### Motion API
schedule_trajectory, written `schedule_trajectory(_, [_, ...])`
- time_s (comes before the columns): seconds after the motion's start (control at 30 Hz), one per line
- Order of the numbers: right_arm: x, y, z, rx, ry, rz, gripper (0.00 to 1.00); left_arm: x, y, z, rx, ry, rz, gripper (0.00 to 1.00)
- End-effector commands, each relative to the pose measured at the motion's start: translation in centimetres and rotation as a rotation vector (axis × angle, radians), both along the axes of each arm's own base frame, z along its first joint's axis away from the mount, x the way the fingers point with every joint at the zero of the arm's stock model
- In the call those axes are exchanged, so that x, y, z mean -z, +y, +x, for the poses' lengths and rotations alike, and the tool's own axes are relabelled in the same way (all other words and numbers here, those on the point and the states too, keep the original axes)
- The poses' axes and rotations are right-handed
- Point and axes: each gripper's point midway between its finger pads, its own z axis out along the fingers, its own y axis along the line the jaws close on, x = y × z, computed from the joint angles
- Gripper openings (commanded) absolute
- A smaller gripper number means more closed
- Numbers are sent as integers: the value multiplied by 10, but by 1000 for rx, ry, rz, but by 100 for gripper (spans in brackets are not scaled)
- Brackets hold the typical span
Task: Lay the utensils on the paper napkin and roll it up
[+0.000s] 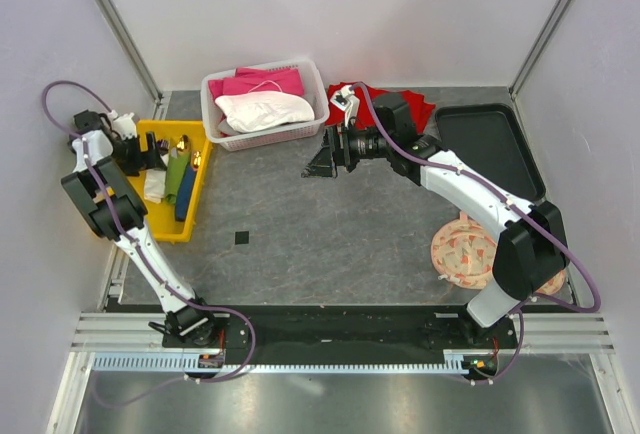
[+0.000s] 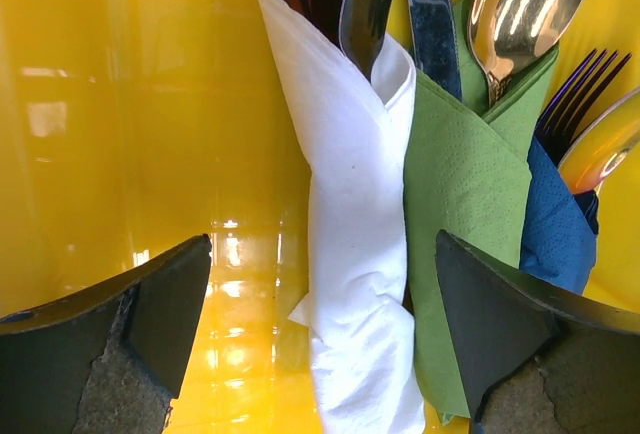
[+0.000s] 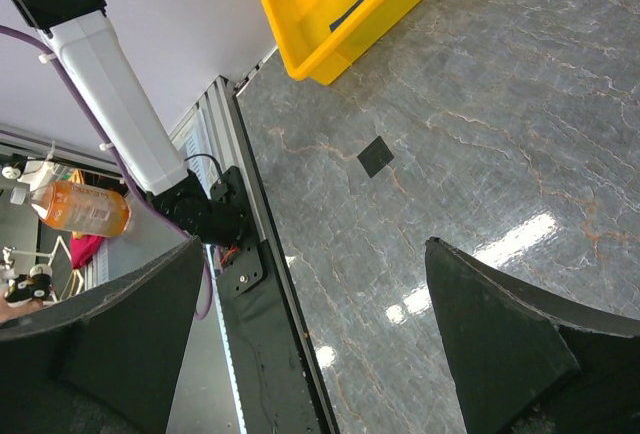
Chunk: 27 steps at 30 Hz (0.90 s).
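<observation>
The paper napkin (image 2: 355, 254) lies rolled into a white bundle on the floor of a yellow bin (image 2: 120, 154). The utensils (image 2: 368, 4), a dark fork and purple pieces, stick out of its top. My left gripper (image 2: 322, 238) is open and straddles the roll's lower end, its fingers clear of it on both sides. From above, the white roll (image 1: 154, 186) shows in the bin (image 1: 165, 235) under the left gripper (image 1: 140, 154). My right gripper (image 1: 322, 159) hovers open and empty over the middle of the table (image 3: 315, 243).
A green napkin roll (image 2: 455, 174) with a gold spoon (image 2: 525, 4) and a blue roll (image 2: 555, 224) lie right of the white one. A white basket (image 1: 262, 104) of cloths, a red cloth (image 1: 385, 104), a black tray (image 1: 490, 149), a patterned cloth item and a black square (image 1: 241, 238) are on the table.
</observation>
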Motion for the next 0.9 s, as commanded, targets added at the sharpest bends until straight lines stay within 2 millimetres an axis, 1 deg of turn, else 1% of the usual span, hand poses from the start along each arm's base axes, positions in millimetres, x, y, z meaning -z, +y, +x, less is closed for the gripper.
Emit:
schedule_trajectory(0.0, [-26,0,-7,-31,-79,49,98,-45,32,9,-67,-131,85,100])
schedule_trajectory(0.2, [-27,0,-7,-32,-83,50,98,-62,8,11,-12,-184,44,100])
schedule_trajectory(0.27, [-27,0,-7,-29,-86,49,98,-67,3,11,-12,-197,47,100])
schedule_trajectory(0.3, [-27,0,-6,-26,-86,49,98,-80,3,12,-20,-224,67,100])
schedule_trajectory(0.33, [-27,-1,-5,-20,-88,47,98,-82,3,13,-37,-235,80,100])
schedule_trajectory(0.37, [-28,-1,-5,-19,-92,48,98,-87,7,14,-58,-243,113,100])
schedule_trajectory(0.4, [-28,-1,-4,-15,-92,46,98,-105,9,13,-70,-278,146,100])
schedule_trajectory(0.43, [-29,-2,-4,-10,-93,46,98,-109,7,13,-86,-287,157,100])
schedule_trajectory(0.47, [-29,-3,-2,-3,-95,46,98,-121,12,15,-99,-317,201,100])
schedule_trajectory(0.5, [-30,-5,-1,4,-98,45,98,-140,10,15,-101,-352,234,100])
schedule_trajectory(0.53, [-31,-6,0,10,-100,43,98,-148,-1,17,-72,-369,258,100])
schedule_trajectory(0.57, [-33,-11,5,32,-102,35,98,-156,-6,18,-57,-376,299,100])
schedule_trajectory(0.6, [-33,-14,9,47,-111,27,98,-163,-28,25,-8,-388,322,100])
schedule_trajectory(0.63, [-37,-19,11,62,-118,27,98,-180,-40,22,8,-411,358,100])
schedule_trajectory(0.67, [-36,-28,19,98,-112,14,98,-183,-49,19,10,-388,381,100])
schedule_trajectory(0.7, [-39,-33,21,114,-127,6,98,-189,-78,22,65,-394,371,100])
schedule_trajectory(0.73, [-36,-44,28,149,-115,-14,98,-203,-93,19,86,-408,376,100])
schedule_trajectory(0.77, [-36,-51,30,164,-116,-24,98,-202,-110,12,113,-374,365,100])
schedule_trajectory(0.8, [-38,-60,35,197,-137,-42,98,-206,-143,13,174,-376,358,100])
schedule_trajectory(0.83, [-37,-73,41,237,-136,-59,98,-217,-161,7,204,-388,344,100])
schedule_trajectory(0.87, [-33,-82,42,260,-119,-85,98,-221,-178,3,232,-389,322,100])
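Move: Just beneath the open left hand, some 3 cm lower, lies the white napkin roll in the yellow tray. The green roll is about 5 cm to the hand's right and 2 cm back; the blue one is 9 cm right and 4 cm back. The laundry basket is roughly 27 cm right and 13 cm farther out, near the hand's height. From the right hand, the white roll is about 41 cm left, 5 cm ahead and 25 cm below. Leaving the white roll behind, the left hand rises almost straight up with its fingers wide open, slowly at first, then fast to about 19 cm. Late in the climb it swings some 12 cm right, over the tray towards the basket's side, its fingertips tilting up and out. Near the end the empty right hand, also open, starts about 5 cm right and slightly forward. ##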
